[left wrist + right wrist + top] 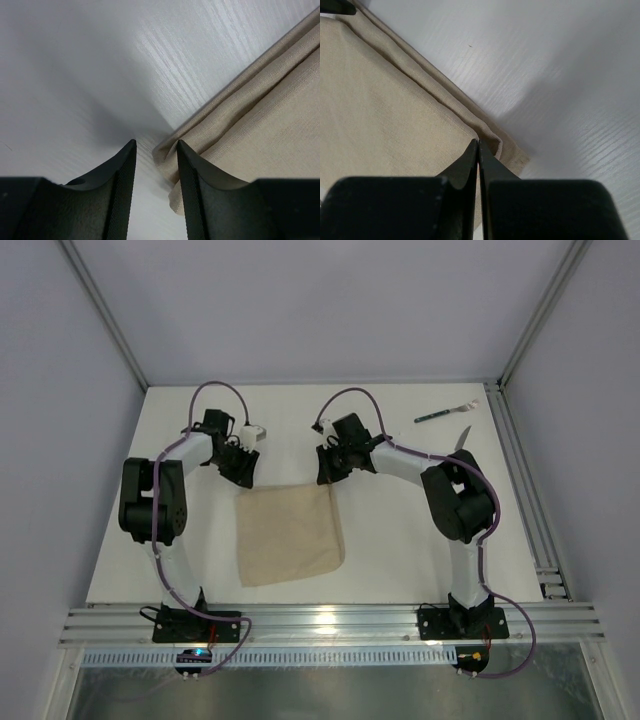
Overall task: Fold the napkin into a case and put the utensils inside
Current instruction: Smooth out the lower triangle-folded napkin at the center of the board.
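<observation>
The beige napkin [288, 535] lies flat mid-table, its far edge doubled into layers [260, 115] [380, 110]. My left gripper [243, 472] [156, 142] hovers at the napkin's far left corner. It is open, and the corner lies loose beside its right finger [200, 190]. My right gripper [328, 470] [479, 141] is at the far right corner, shut on the napkin's folded edge. The utensils lie at the far right. One with a dark green handle [445, 413] is in plain sight. Only the silver blade [462, 437] of the other shows beside the right arm.
An aluminium rail [530, 500] runs along the table's right side and another [330, 620] along the near edge by the arm bases. White walls close in the back and both sides. Bare tabletop [390, 540] lies between the napkin and the right arm.
</observation>
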Tool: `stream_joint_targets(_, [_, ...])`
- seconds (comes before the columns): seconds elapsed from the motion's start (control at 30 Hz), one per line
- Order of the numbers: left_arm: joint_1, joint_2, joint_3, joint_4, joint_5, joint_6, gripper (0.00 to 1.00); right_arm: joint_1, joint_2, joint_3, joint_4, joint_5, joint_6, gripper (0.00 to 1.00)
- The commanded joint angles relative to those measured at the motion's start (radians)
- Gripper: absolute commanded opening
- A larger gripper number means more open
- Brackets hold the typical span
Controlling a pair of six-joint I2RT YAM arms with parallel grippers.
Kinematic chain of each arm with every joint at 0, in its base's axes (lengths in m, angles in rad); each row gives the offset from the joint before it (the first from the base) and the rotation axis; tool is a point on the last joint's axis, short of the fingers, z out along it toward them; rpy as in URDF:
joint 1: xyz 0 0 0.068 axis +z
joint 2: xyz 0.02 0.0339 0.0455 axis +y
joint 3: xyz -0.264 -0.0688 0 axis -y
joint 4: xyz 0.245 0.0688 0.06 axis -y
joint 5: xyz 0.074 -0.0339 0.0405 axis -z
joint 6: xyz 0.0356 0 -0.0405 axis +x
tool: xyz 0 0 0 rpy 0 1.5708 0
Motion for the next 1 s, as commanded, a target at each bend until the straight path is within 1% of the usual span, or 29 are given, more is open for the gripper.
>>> stream_joint_targets(0.0, [-0.001,-0.007,-0.014,0.031,-0.015,-0.038,0.39,0.005,-0.017,-0.008,0.031,-0.022,-0.019,0.04])
stream_joint_targets(0.03, [-0.001,-0.008,-0.012,0.034,-0.012,-0.043,0.3,0.005,-0.018,-0.01,0.031,-0.022,-0.019,0.04])
stream_joint_targets(0.1, [-0.003,-0.008,-0.009,0.004,0.014,-0.032,0.26,0.005,-0.026,-0.016,0.032,-0.019,-0.019,0.04])
stream_joint_targets(0.17, [-0.001,-0.008,-0.008,-0.031,0.023,-0.015,0.28,0.005,-0.03,-0.017,0.034,-0.014,-0.019,0.04])
stream_joint_targets(0.2, [-0.003,-0.016,-0.014,-0.057,0.021,-0.003,0.33,0.003,-0.033,-0.019,0.032,-0.014,-0.021,0.04])
stream_joint_targets(0.3, [-0.001,-0.033,-0.026,-0.073,-0.02,0.017,0.35,0.005,-0.035,-0.019,0.035,-0.013,-0.019,0.04])
stream_joint_targets(0.37, [-0.005,-0.038,-0.037,-0.058,-0.052,0.012,0.35,0.005,-0.035,-0.017,0.035,-0.014,-0.018,0.04])
stream_joint_targets(0.43, [-0.008,-0.035,-0.043,-0.036,-0.055,0.011,0.31,0.005,-0.034,-0.02,0.037,-0.014,-0.015,0.04])
stream_joint_targets(0.5, [-0.018,-0.024,-0.037,-0.048,-0.046,0.012,0.28,0.005,-0.037,-0.025,0.04,-0.013,-0.013,0.04])
stream_joint_targets(0.67, [-0.023,-0.036,-0.046,-0.087,-0.021,0.035,0.27,0.005,-0.043,-0.033,0.04,-0.002,-0.015,0.04])
stream_joint_targets(0.77, [-0.024,-0.047,-0.054,-0.1,-0.017,0.049,0.09,0.003,-0.043,-0.031,0.043,0.009,-0.013,0.04])
stream_joint_targets(0.8, [-0.024,-0.045,-0.054,-0.107,-0.018,0.052,0.0,0.005,-0.044,-0.033,0.041,0.018,-0.013,0.04])
stream_joint_targets(0.97, [-0.021,-0.065,-0.084,-0.073,-0.06,0.054,0.0,0.005,-0.076,-0.045,0.025,0.042,-0.047,0.04])
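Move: The napkin's far left corner lies just by the left hand's half-open fingertips: about 2 cm back, 1 cm to their left and 1 cm below. From the left hand, the far right corner is some 21 cm to the right and level in reach, and the napkin's middle is about 15 cm back and 11 cm right. The right hand already holds the far edge by that right corner, which is about 1 cm back, 1 cm right and 1 cm below it; the far left corner is about 22 cm to its left, 2 cm back and 2 cm lower. The left hand eases back about 2.5 cm, staying low over the board and hardly turning, and its half-open fingers shut on the layered far left corner of the napkin, pinching it near the end of the pull back. Meanwhile the right hand, fingers still closed on the far edge near the right corner, sinks about 1 cm towards the board and drifts slightly back and to its right. ##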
